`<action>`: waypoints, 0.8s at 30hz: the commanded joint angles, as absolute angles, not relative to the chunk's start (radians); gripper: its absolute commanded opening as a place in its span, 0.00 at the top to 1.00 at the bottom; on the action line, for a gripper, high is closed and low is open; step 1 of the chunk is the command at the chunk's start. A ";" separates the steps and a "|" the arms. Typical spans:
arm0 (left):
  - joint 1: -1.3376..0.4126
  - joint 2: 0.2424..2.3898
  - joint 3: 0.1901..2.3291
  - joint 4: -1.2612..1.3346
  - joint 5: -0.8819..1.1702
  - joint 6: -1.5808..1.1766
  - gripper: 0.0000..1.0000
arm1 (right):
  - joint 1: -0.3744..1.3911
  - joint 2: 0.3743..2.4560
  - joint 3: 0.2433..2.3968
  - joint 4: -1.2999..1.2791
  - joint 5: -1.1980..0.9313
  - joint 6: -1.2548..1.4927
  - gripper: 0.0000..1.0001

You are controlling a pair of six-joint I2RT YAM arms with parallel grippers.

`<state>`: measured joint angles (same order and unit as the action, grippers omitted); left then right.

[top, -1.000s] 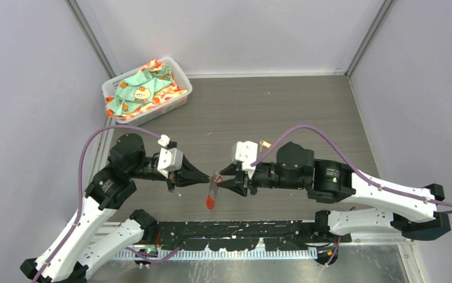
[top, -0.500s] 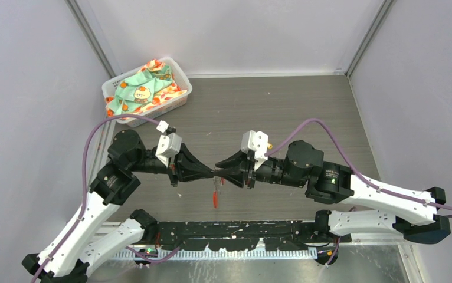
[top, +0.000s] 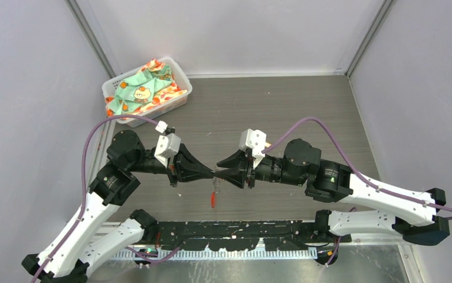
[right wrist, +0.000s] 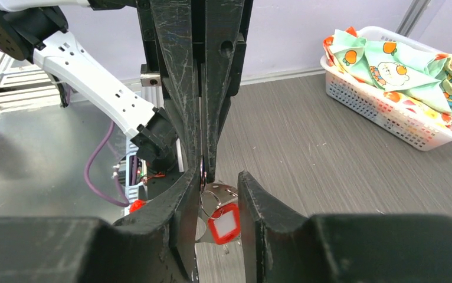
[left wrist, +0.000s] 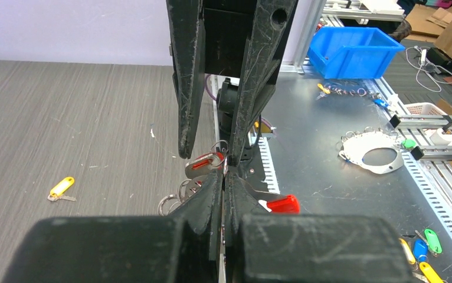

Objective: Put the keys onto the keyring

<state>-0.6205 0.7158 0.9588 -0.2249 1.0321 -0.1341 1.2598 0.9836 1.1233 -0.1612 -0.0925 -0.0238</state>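
My left gripper point(top: 210, 172) and right gripper point(top: 219, 173) meet tip to tip above the table's near middle. The left gripper point(left wrist: 223, 180) is shut on a thin silvery edge of the keyring, whose red part point(left wrist: 284, 204) hangs below point(top: 213, 199). A red-tagged key point(right wrist: 224, 223) dangles on a small wire ring between the fingers of my right gripper point(right wrist: 219, 180), whose jaws stand apart and do not pinch it. The same red-tagged key point(left wrist: 205, 161) shows by the right fingertips in the left wrist view. A yellow-tagged key point(left wrist: 62, 187) lies loose on the table.
A white basket point(top: 183, 82) with patterned cloths stands at the back left, also visible in the right wrist view point(right wrist: 389, 118). Grey walls enclose the table on three sides. Off the table's near edge, a metal bench holds a blue bin point(left wrist: 353, 50) and spare tags.
Both wrists have rolled and the meeting fingertips have shifted slightly away from the bases. The hanging red part has swung a little. The left gripper stays shut.
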 commanded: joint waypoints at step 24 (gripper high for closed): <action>-0.619 0.811 1.157 -0.854 1.055 0.545 0.59 | 1.236 1.182 1.508 -0.665 -0.194 -0.075 0.99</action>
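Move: The left fingers are shut on the keyring at their tips, about 1 cm to the right of the left hand point. From the right hand, whose open fingers straddle it, the ring lies roughly 1 cm back and 1 cm left, level in height. The red-handled tool hangs some 6 cm below both hands; the red-tagged key hangs about 4 cm below the right one. The yellow-tagged key lies on the table, roughly 20 cm ahead, 13 cm right and 35 cm below the right hand. The keyring changes hands in mid-air: the right hand eases back under 1 cm and shuts its fingers on the ring while the left still pinches it and stays put. Only then do the left fingers open to nearly half and let go, that hand sinking about 3 cm and drawing 1 cm left away from the ring with its tips dipping, as the right keeps its pinch, sinks some 1.5 cm and tips its fingers about 15 degrees down. ##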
